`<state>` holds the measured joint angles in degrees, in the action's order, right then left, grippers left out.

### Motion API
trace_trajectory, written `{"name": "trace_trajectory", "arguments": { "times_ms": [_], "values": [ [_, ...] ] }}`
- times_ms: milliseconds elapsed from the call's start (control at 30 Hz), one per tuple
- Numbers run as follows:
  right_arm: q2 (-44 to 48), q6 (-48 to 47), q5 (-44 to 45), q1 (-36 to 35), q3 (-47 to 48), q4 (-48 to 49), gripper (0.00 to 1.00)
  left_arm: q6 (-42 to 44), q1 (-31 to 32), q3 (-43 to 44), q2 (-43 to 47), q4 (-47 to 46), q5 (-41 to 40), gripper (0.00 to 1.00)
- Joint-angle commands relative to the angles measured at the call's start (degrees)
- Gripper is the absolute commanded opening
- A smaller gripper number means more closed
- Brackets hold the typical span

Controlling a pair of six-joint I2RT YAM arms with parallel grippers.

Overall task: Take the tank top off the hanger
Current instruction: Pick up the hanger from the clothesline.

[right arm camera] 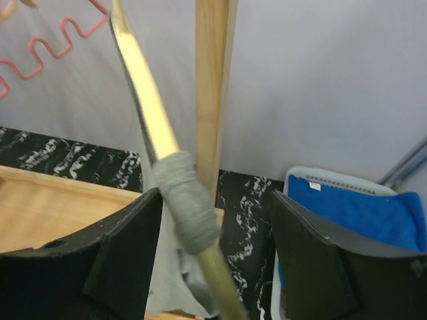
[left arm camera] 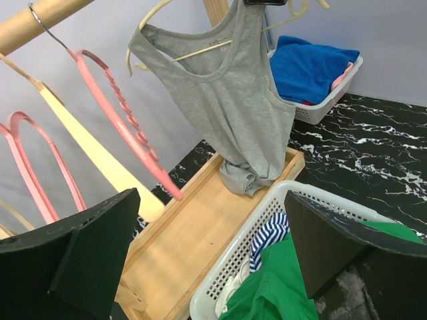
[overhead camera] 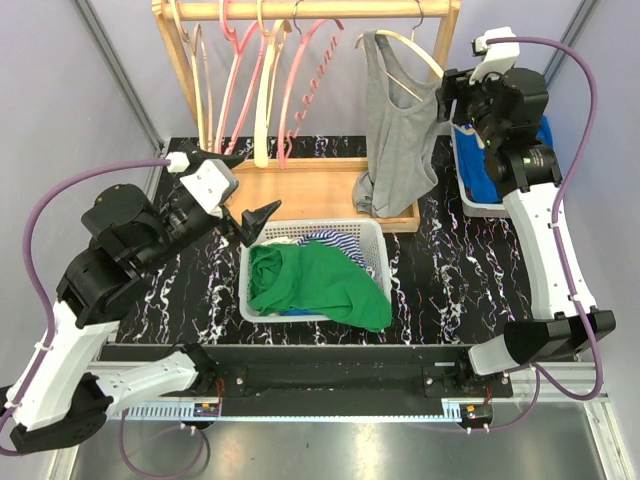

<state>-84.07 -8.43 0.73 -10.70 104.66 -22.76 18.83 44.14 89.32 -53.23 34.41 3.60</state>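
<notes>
A grey tank top (overhead camera: 400, 135) hangs from a cream hanger (overhead camera: 412, 48) at the right end of the wooden rail, its hem bunched on the rack's base. In the right wrist view one grey strap (right arm camera: 188, 203) is wrapped round the hanger arm (right arm camera: 143, 100). My right gripper (right arm camera: 217, 233) is open astride that arm, and the strap lies close to the left finger (right arm camera: 127, 247). In the top view the right gripper (overhead camera: 450, 95) is beside the hanger's right tip. My left gripper (overhead camera: 255, 222) hovers open and holding nothing over the basket, facing the tank top (left arm camera: 233, 100).
A white basket (overhead camera: 243, 290) with green and striped clothes sits at the table's middle. Pink and cream hangers (overhead camera: 270, 80) fill the rail's left side above the wooden base (overhead camera: 310, 190). A basket with blue cloth (overhead camera: 480, 185) stands right of the rack post (right arm camera: 210, 87).
</notes>
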Motion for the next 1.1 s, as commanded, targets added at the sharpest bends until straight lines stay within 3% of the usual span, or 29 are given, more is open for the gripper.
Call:
{"name": "trace_trajectory", "arguments": {
  "times_ms": [0,167,500,633,767,1067],
  "values": [
    [3.1,4.0,-9.3,0.7,-0.8,6.4,0.74,0.2,-0.1,-0.8,0.7,-2.9,0.1,0.99],
    [2.8,6.8,-17.0,0.8,-2.7,7.7,0.68,1.0,-0.4,-2.4,1.3,-3.7,0.3,0.99],
    [0.8,9.8,-19.5,0.8,-2.5,8.2,0.48,1.8,-0.7,-2.0,1.2,-4.3,0.0,0.99],
    [0.3,10.1,-20.1,0.8,-2.0,8.3,0.28,2.0,-0.8,-2.0,1.1,-4.3,0.1,0.99],
    [0.7,10.0,-19.0,0.8,-2.9,10.4,0.0,1.6,-0.9,-1.7,1.1,-4.3,0.0,0.99],
    [4.1,8.7,-19.8,0.8,-6.7,20.3,0.0,1.6,-1.2,-1.0,0.3,-4.2,0.1,0.99]
  ]
}}
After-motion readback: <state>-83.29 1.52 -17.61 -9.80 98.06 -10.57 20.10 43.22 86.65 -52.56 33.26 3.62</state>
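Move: The light-yellow hanger's right shoulder, with the tank top's grey strap on it, is just off the right hand's open fingertips, about 3 cm ahead, 3 cm left and at the same height. The rack post stands roughly 9 cm ahead of the hand and 2 cm left; the blue-cloth basket is some 15 cm ahead, 20 cm right and 40 cm below. From the left hand that shoulder lies about 26 cm ahead and 33 cm right, level with it. The right hand slides about 5 cm to the left at nearly constant height, drawing back a touch first, while it yaws nearly 20 degrees counter-clockwise and rolls some 10 degrees, left side rising, to line its fingers up with the hanger's right shoulder. During the last of this shift the fingers close from wide to nearly shut, pinching the hanger's arm together with the grey strap wrapped on it, and the hand then holds almost in place, easing about a centimetre forward with the grip kept. ##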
